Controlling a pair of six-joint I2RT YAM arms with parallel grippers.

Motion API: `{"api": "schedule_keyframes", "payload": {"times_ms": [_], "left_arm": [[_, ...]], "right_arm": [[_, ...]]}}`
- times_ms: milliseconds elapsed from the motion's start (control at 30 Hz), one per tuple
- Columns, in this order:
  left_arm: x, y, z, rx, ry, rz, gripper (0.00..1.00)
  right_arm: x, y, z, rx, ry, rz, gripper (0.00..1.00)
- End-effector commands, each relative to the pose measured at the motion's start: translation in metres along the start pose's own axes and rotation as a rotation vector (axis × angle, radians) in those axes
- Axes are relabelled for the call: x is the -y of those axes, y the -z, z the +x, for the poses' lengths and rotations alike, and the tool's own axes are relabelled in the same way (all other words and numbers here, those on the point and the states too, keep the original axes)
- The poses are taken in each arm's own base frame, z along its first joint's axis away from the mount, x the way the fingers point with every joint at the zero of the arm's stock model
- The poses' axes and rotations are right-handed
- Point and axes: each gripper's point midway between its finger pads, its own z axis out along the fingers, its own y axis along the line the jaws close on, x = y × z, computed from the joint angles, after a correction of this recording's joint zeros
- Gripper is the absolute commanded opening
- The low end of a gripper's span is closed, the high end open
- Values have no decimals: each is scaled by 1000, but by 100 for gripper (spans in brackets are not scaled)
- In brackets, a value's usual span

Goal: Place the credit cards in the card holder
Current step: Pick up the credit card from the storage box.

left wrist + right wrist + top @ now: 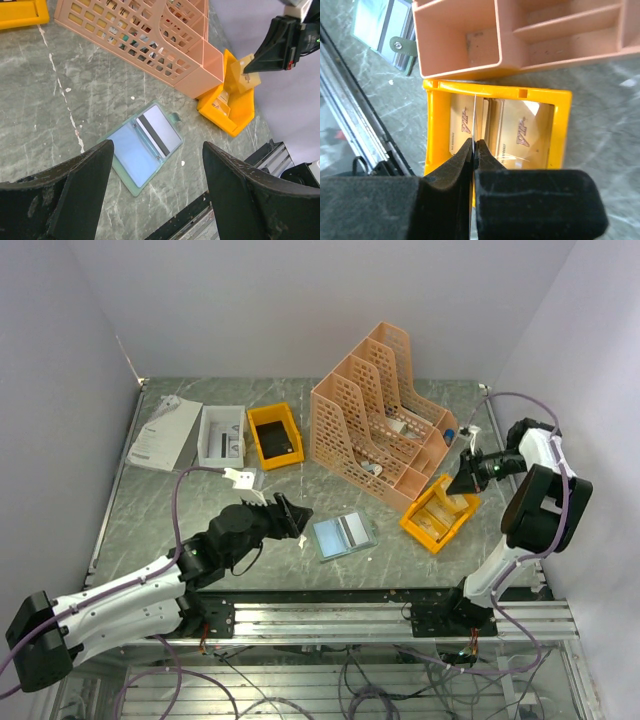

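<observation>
The card holder (343,534) lies open on the table, bluish inside, with a pale striped card in its right half (159,131). My left gripper (300,515) hovers just left of it, open and empty; in the left wrist view its fingers straddle the card holder (142,145). Tan credit cards (520,132) lie in a yellow bin (437,512) at the right. My right gripper (474,142) is above that bin, shut on one credit card (474,117) seen edge-on. From the left wrist view that held card (248,77) hangs under the right gripper (250,62).
A peach perforated file organiser (380,410) stands behind the card holder and touches the yellow bin. A second yellow bin (274,433), a white box (221,435) and white papers (163,432) sit at the back left. A metal rail (380,615) runs along the near edge.
</observation>
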Motion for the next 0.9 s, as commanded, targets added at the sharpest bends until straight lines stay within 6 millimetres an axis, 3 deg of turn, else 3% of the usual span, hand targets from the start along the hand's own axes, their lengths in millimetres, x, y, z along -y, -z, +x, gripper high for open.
{"api": "schedule_keyframes", "payload": {"times_ms": [0, 100, 167, 333, 433, 533, 667, 767, 867], "left_arm": [[8, 3, -14, 43, 2, 34, 82], [15, 6, -15, 61, 18, 86, 82], [20, 8, -14, 71, 32, 129, 82], [34, 10, -5, 65, 86, 242, 82], [33, 8, 6, 33, 116, 253, 78], [29, 6, 18, 4, 147, 243, 75], [24, 1, 32, -24, 195, 238, 66], [25, -2, 38, -38, 222, 250, 59], [37, -5, 38, -41, 261, 304, 60]], "right_arm": [[-5, 29, -26, 33, 152, 101, 0], [-24, 36, -41, 82, 203, 91, 0], [-42, 31, -49, 127, 226, 56, 0], [-119, -21, -67, 183, 235, -189, 0], [-148, -50, -80, 237, 213, -296, 0], [-155, -69, -89, 268, 143, -306, 0], [-170, -97, -84, 295, 117, -330, 0], [-180, -104, -83, 331, 25, -358, 0], [-183, -105, -88, 353, -122, -388, 0]]}}
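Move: The open card holder, where the pinched credit card is going, lies about 28 cm to the right hand's left, 13 cm back and 7 cm below. The yellow storage box is close under that hand, roughly 8 cm back, 5 cm left and 6 cm down. The pink rack's middle stands some 13 cm ahead, 17 cm left and 2 cm above. From the left hand, the card holder is about 9 cm right, 4 cm back and 16 cm below. The credit card, already pinched in the right fingers, is lifted about 7 cm clear of the storage box, then swept some 20 cm left towards the card holder, drawing back about 6 cm and sinking 3 cm late on as the fingers tip up roughly 20 degrees nearer level. The empty left hand rises slightly, then sinks towards the card holder while easing back and right, its wide-open fingers partly closing. ##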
